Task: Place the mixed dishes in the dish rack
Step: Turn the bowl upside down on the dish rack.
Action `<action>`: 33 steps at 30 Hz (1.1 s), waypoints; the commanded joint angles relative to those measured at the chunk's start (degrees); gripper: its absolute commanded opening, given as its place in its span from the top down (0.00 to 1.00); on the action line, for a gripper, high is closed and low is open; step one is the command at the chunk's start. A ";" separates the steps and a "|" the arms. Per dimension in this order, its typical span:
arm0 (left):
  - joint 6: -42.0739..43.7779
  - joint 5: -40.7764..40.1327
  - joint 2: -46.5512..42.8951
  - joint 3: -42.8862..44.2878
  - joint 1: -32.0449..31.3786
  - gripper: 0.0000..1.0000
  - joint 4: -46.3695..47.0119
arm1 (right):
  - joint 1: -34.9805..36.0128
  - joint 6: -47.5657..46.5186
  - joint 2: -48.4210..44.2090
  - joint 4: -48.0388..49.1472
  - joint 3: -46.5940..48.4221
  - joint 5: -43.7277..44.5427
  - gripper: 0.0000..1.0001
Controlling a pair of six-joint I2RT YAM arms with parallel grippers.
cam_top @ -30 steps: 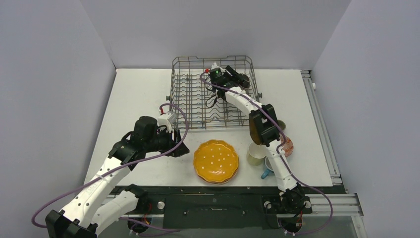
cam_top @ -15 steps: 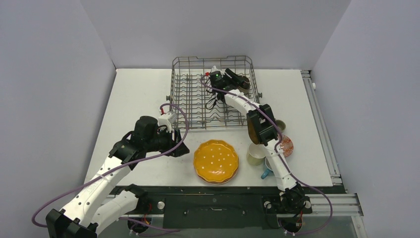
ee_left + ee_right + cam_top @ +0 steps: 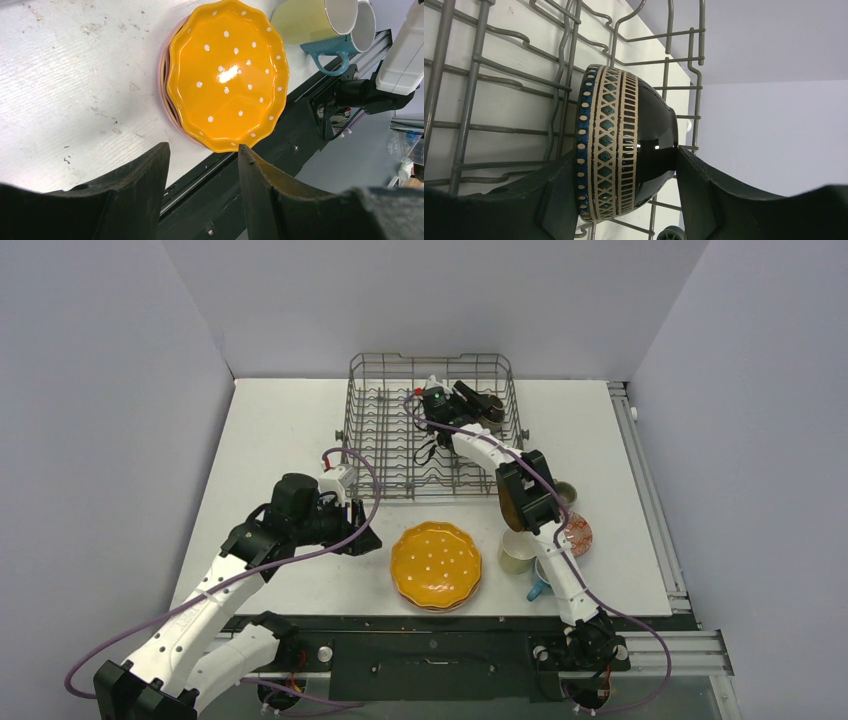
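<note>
A dark glossy bowl (image 3: 624, 145) with a blue and cream patterned band stands on edge inside the dish rack (image 3: 474, 60), near its far right corner. My right gripper (image 3: 625, 155) is shut on this bowl, one finger on the rim and the other on the base. From above, the right gripper (image 3: 484, 404) is seen reaching into the grey wire dish rack (image 3: 380, 430). My left gripper (image 3: 203, 146) is open and holds nothing. It hovers just left of the orange dotted plate (image 3: 227, 75), which tops a stack of plates (image 3: 436, 564).
A pale-yellow mug (image 3: 516, 552) and a blue mug (image 3: 540, 580) lie right of the plates, also seen as the pale-yellow mug (image 3: 310, 20) and blue mug (image 3: 345, 42). Another bowl (image 3: 578, 535) and a grey mug (image 3: 566, 492) sit behind them. The table's near edge is close to the plates.
The right arm has shifted slightly with the bowl inside the rack. The left arm has not moved.
</note>
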 commanded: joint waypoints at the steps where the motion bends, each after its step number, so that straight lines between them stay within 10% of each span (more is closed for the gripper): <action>1: 0.30 0.17 -0.23 0.20 0.37 0.51 2.79 | 0.36 -0.02 -3.52 1.41 -0.77 3.04 0.46; 13: 0.30 0.18 -0.01 0.20 0.37 0.51 2.77 | 0.63 1.80 -4.39 0.31 -2.31 2.50 0.23; 33: 0.22 -0.72 -0.60 0.28 0.37 0.51 2.58 | 2.14 9.84 -11.36 -6.78 -6.91 -3.65 0.15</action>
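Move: The bowl is between my right fingers, upside down in the far right part of the dish rack, its middle about 2 cm ahead, 2 cm to the right and 1 cm below. The rack's right side stands level with the hand, roughly 7 cm right, its far side straight ahead some 12 cm; a rack roller sits about 7 cm back and 10 cm right. From my left hand the bowl is some 31 cm ahead, 28 cm right and 9 cm lower. I open my right fingers and let go of the bowl, the upper finger coming clear of its foot while the hand sinks nearly 2 cm at the rim side. Then I draw back about 2 cm more towards my base, drifting slightly up and left, with the wrist tipping barely 5 degrees. ##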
